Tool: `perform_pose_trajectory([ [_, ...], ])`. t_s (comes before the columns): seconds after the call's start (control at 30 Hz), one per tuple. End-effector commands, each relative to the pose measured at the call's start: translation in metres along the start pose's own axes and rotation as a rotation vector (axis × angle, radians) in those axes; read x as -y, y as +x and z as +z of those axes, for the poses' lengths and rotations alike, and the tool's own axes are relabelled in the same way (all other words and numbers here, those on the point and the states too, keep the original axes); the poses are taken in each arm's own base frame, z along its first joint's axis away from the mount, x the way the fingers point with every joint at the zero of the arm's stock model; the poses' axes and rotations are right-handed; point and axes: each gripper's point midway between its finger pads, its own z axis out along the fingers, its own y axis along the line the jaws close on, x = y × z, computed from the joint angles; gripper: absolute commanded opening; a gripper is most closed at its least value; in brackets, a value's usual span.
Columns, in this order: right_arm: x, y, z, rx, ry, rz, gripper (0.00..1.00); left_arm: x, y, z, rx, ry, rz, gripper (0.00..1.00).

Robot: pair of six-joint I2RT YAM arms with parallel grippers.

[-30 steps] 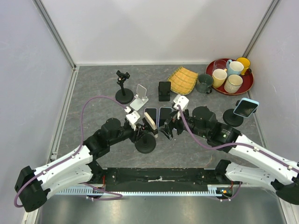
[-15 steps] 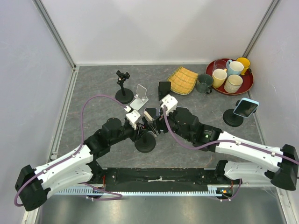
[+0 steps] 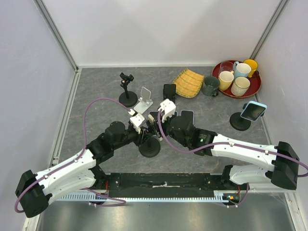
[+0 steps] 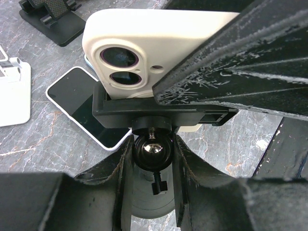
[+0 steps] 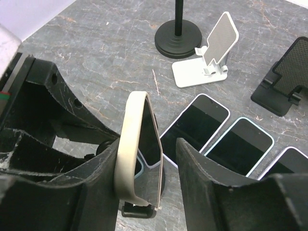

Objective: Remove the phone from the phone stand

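A cream-cased phone (image 4: 144,43) stands on edge in the black clamp of a phone stand (image 4: 144,113) with a round black base (image 3: 150,148). My left gripper (image 4: 151,154) is shut on the stand's ball joint just below the clamp; in the top view its fingers sit just behind the base. My right gripper (image 5: 144,163) straddles the phone (image 5: 132,154) from the right. One finger lies against its cream back. The other stands a small gap off the screen, so the jaws are open around it. In the top view the right gripper (image 3: 156,126) partly covers the phone.
Three phones lie flat beside the stand (image 5: 197,125) (image 5: 240,144) (image 3: 186,114). Behind are a white folding stand (image 3: 143,101), a black pole stand (image 3: 127,91), a black cradle (image 3: 169,93), a bamboo mat (image 3: 188,82), a green mug (image 3: 210,85), a red tray (image 3: 253,89) of cups and a stand with a blue phone (image 3: 252,111).
My right arm has swung left over the stand, and its jaws have narrowed around the cream phone. The left gripper has kept its hold on the stand.
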Motion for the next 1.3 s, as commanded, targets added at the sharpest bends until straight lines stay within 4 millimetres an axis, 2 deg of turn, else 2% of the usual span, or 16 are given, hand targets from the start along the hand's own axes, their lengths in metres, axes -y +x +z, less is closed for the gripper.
perform_pose_trajectory([
  [0.0, 0.001, -0.021, 0.006, 0.074, 0.040, 0.046, 0.52, -0.008, -0.015, -0.001, 0.030, -0.044, 0.016, 0.02],
  [0.3, -0.001, -0.010, 0.018, 0.050, 0.052, 0.043, 0.45, -0.007, -0.016, -0.001, 0.031, -0.036, 0.021, 0.02],
  [0.4, 0.000, -0.010, 0.019, 0.054, 0.061, 0.045, 0.36, -0.007, -0.015, -0.001, 0.028, -0.038, 0.022, 0.02],
  [0.43, 0.001, -0.009, 0.018, 0.054, 0.065, 0.046, 0.29, -0.007, -0.015, -0.001, 0.026, -0.036, 0.022, 0.02],
  [0.5, 0.004, -0.009, 0.017, 0.058, 0.075, 0.050, 0.20, -0.007, -0.013, -0.001, 0.020, -0.038, 0.018, 0.02],
  [0.53, 0.006, -0.007, 0.016, 0.056, 0.084, 0.052, 0.11, -0.008, -0.013, -0.001, 0.019, -0.041, 0.015, 0.02],
  [0.67, 0.017, -0.011, 0.006, 0.082, 0.123, 0.061, 0.00, -0.008, -0.009, 0.000, 0.004, -0.044, -0.004, 0.02],
  [0.8, 0.022, -0.012, -0.004, 0.084, 0.123, 0.042, 0.00, -0.015, -0.002, 0.000, -0.036, -0.083, -0.044, 0.02],
  [1.03, 0.024, 0.004, -0.024, 0.041, 0.081, 0.052, 0.00, -0.035, -0.001, 0.000, -0.045, -0.140, -0.169, 0.02],
  [1.27, 0.018, 0.011, -0.030, 0.002, 0.038, 0.059, 0.00, -0.048, 0.003, -0.003, -0.053, -0.199, -0.180, 0.02],
])
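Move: The cream phone, upright in the clamp of the stand that the left hand grips, lies about 1 cm ahead of the right hand, 2 cm left and 1 cm down. The stand's round base is some 2 cm back, 5 cm left and 18 cm below. On the table about 17 cm below the right hand, the nearest flat phone lies 13 cm ahead and 2 cm left, the blue-rimmed phone 13 cm ahead and 7 cm right. From the left hand, the clamped phone is roughly 2 cm ahead, 4 cm right and 3 cm up. Right hand dips, pinches the clamped phone, draws about 3 cm right and back; left keeps gripping the stand. ##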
